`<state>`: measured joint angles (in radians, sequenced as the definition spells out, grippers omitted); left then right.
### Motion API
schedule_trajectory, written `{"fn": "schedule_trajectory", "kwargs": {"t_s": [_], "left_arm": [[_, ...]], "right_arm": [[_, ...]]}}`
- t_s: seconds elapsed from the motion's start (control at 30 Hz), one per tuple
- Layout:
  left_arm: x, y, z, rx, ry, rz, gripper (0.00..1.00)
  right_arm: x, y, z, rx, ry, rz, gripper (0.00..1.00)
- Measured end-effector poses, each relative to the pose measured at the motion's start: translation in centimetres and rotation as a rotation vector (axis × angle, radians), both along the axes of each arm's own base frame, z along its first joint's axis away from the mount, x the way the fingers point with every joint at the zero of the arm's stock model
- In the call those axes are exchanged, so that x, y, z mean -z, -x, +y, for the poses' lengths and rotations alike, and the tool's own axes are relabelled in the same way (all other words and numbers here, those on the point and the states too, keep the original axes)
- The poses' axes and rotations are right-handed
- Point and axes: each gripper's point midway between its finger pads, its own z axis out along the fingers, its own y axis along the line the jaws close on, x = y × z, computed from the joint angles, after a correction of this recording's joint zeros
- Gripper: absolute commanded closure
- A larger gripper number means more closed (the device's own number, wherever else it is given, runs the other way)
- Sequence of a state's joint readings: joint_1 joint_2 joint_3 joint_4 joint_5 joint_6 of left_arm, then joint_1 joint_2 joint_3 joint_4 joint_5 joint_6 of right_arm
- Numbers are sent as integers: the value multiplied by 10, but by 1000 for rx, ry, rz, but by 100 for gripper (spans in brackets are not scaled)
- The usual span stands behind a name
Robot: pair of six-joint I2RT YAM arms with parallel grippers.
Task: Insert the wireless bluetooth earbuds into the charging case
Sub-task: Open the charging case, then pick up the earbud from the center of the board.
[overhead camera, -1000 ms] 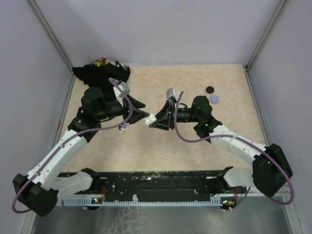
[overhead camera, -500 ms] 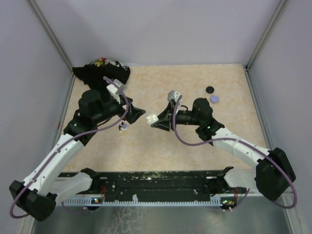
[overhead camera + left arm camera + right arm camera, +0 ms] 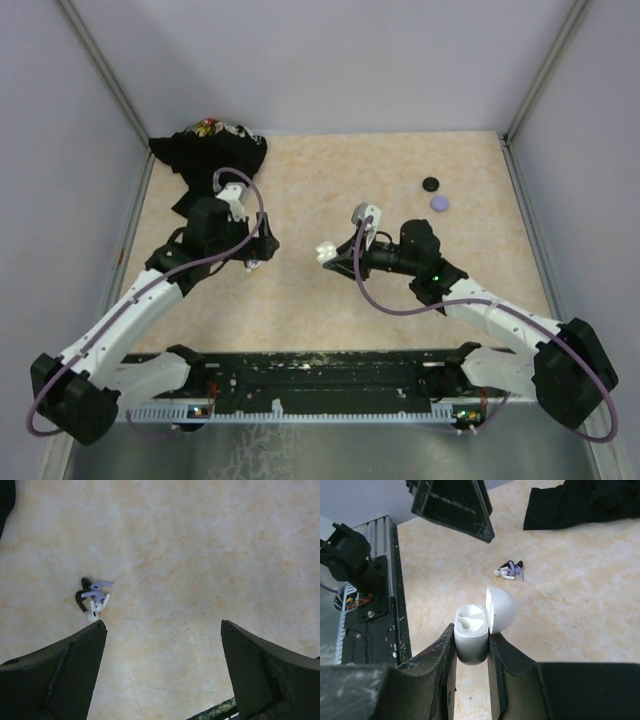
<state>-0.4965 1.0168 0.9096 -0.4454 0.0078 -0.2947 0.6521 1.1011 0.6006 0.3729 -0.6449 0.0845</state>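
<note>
My right gripper (image 3: 471, 632) is shut on the white charging case (image 3: 472, 630), held above the table with its lid open. Its wells are empty. From above, the case (image 3: 326, 250) sits at the tip of the right gripper (image 3: 337, 257), mid-table. A small cluster of earbuds (image 3: 94, 597), lavender, white and dark, lies on the table just beyond my left finger. My left gripper (image 3: 163, 627) is open wide with nothing between its fingers. The same earbuds (image 3: 510, 571) (image 3: 253, 262) lie below the left gripper (image 3: 262, 245).
A black disc (image 3: 430, 184) and a lavender disc (image 3: 440, 203) lie at the back right. A black cloth (image 3: 210, 145) is bunched in the back left corner. The arms' black base rail (image 3: 320, 365) runs along the near edge.
The left gripper has opened wide and drawn back left, away from the case, to hang over the loose earbuds. The right gripper has shifted slightly right with the case.
</note>
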Motion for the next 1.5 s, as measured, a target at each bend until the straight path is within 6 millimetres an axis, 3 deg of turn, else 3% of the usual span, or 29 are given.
{"fn": "schedule_trajectory", "kwargs": {"t_s": [0.2, 0.4, 0.6, 0.8, 1.03, 1.27, 1.5], "left_arm": [[67, 4, 20, -152, -80, 186, 10], [108, -2, 28, -211, -150, 291, 27], [143, -7, 35, -235, -213, 387, 37], [150, -20, 49, -268, -223, 413, 54], [153, -35, 57, -263, -193, 450, 58], [166, -31, 58, -233, -187, 514, 70], [182, -24, 54, -205, -183, 593, 70]], "right_arm": [[7, -3, -7, 44, 14, -15, 100], [16, -4, -11, 70, 30, -12, 100], [18, -5, -12, 76, 34, -15, 100], [17, -4, -13, 77, 32, -20, 100], [14, -4, -14, 82, 26, -29, 100], [11, -3, -15, 83, 20, -36, 100], [11, -3, -15, 84, 20, -36, 100]]}}
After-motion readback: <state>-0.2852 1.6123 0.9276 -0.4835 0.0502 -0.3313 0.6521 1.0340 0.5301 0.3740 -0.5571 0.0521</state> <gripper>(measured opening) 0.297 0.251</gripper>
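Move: The white earbuds, nearest part of the small pile on the table, lie some 20 cm below the open left hand, about 3 cm ahead and 5 cm to its left. The black pair is roughly 3 cm beyond them, the purple pair 2 cm beyond and slightly right of them. The opened charging case hangs about 12 cm right of the left hand and 5 cm back, near its height. From the right hand, the white earbuds are some 9 cm ahead, 18 cm left and 20 cm below. Down to the white earbuds at the pile's near side comes the left hand, sinking about 18 cm while easing some 5 cm left and a little forward. Its wrist tips about 35 degrees further down, and the wide-open fingers narrow to roughly a third, ending close around one white bud; contact can't be made out. The right hand keeps its grip on the case, drifting a centimetre or two right and down. ##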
